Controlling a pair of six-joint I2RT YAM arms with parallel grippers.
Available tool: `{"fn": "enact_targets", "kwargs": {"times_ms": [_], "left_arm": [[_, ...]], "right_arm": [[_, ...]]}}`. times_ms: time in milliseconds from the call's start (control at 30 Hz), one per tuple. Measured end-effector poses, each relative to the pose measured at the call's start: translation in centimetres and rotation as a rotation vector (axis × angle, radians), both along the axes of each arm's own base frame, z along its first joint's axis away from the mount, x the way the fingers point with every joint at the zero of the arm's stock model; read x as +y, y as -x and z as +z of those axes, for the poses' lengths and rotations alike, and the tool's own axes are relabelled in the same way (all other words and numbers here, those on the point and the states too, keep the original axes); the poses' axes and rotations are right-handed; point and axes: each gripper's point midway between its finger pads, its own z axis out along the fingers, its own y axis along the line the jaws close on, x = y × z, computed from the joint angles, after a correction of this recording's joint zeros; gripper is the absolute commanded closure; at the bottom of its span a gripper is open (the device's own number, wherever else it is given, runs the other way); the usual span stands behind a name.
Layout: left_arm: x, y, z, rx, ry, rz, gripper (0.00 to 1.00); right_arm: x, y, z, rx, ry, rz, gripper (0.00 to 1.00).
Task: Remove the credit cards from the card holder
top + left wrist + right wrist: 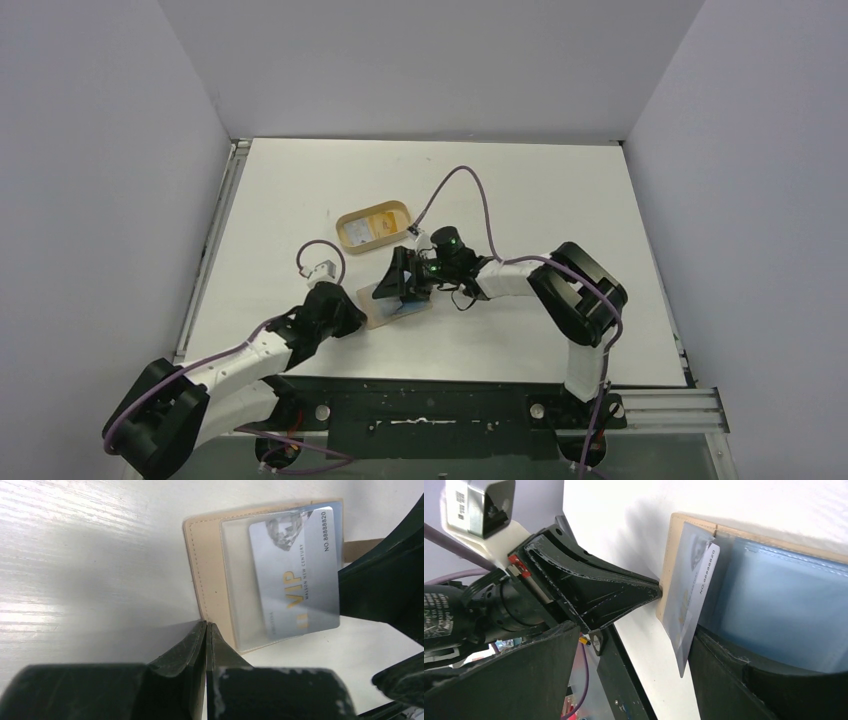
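The tan card holder (pixel 383 308) lies open on the table. In the left wrist view a silver VIP credit card (pixel 295 575) sits askew in its clear window, one end poking past the tan edge (pixel 210 565). My left gripper (pixel 206 625) is shut, its tips pinching the holder's near edge. My right gripper (pixel 639 680) is open over the holder. The silver card's (pixel 689 610) loose corner hangs between its fingers, close to the right finger (pixel 744 690). A light blue face (pixel 784 610) fills the holder's other half.
An oval tan tray (pixel 373 225) with a yellow inside stands just behind the card holder. The right arm's cable loops above the tray. The black base rail (pixel 450 405) runs along the near edge.
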Motion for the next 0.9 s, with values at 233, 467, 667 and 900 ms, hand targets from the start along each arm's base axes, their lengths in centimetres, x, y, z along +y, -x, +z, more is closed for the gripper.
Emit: {"fn": "enact_targets", "kwargs": {"times_ms": [233, 467, 667, 900], "left_arm": [[-0.3, -0.2, 0.0, 0.008, 0.001, -0.005, 1.00], [-0.5, -0.4, 0.0, 0.012, 0.002, -0.009, 1.00], [-0.6, -0.5, 0.0, 0.010, 0.004, -0.010, 1.00], [-0.6, -0.5, 0.0, 0.011, 0.004, -0.010, 1.00]], "right_arm": [[-1.5, -0.9, -0.3, 0.017, -0.003, -0.023, 0.22], [-2.6, -0.5, -1.5, 0.027, 0.028, -0.020, 0.26], [-3.6, -0.2, -2.6, 0.027, 0.054, -0.011, 0.41], [-5.0, -0.1, -3.6, 0.042, 0.082, -0.025, 0.70]]}}
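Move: The VIP credit card, its right edge tipped up, sits in the clear sleeve just below the right hand: about 1 cm ahead, 1 cm to the right, 5 cm down. The open card holder's middle is 1 cm ahead, 2 cm right and 8 cm down; the tray is roughly 18 cm ahead, 3 cm left and 8 cm down. From the left hand, the card is some 5 cm ahead, 6 cm right and 2 cm up. The card's raised edge is left behind as the right hand draws about 5 cm to the right, first easing slightly forward and then back, while sinking some 3.5 cm towards the card's near right corner. Late on, its wide-open fingers close to about a third; contact with the card can't be seen. The left hand's shut fingertips stay on the holder's left edge, holding it down. ##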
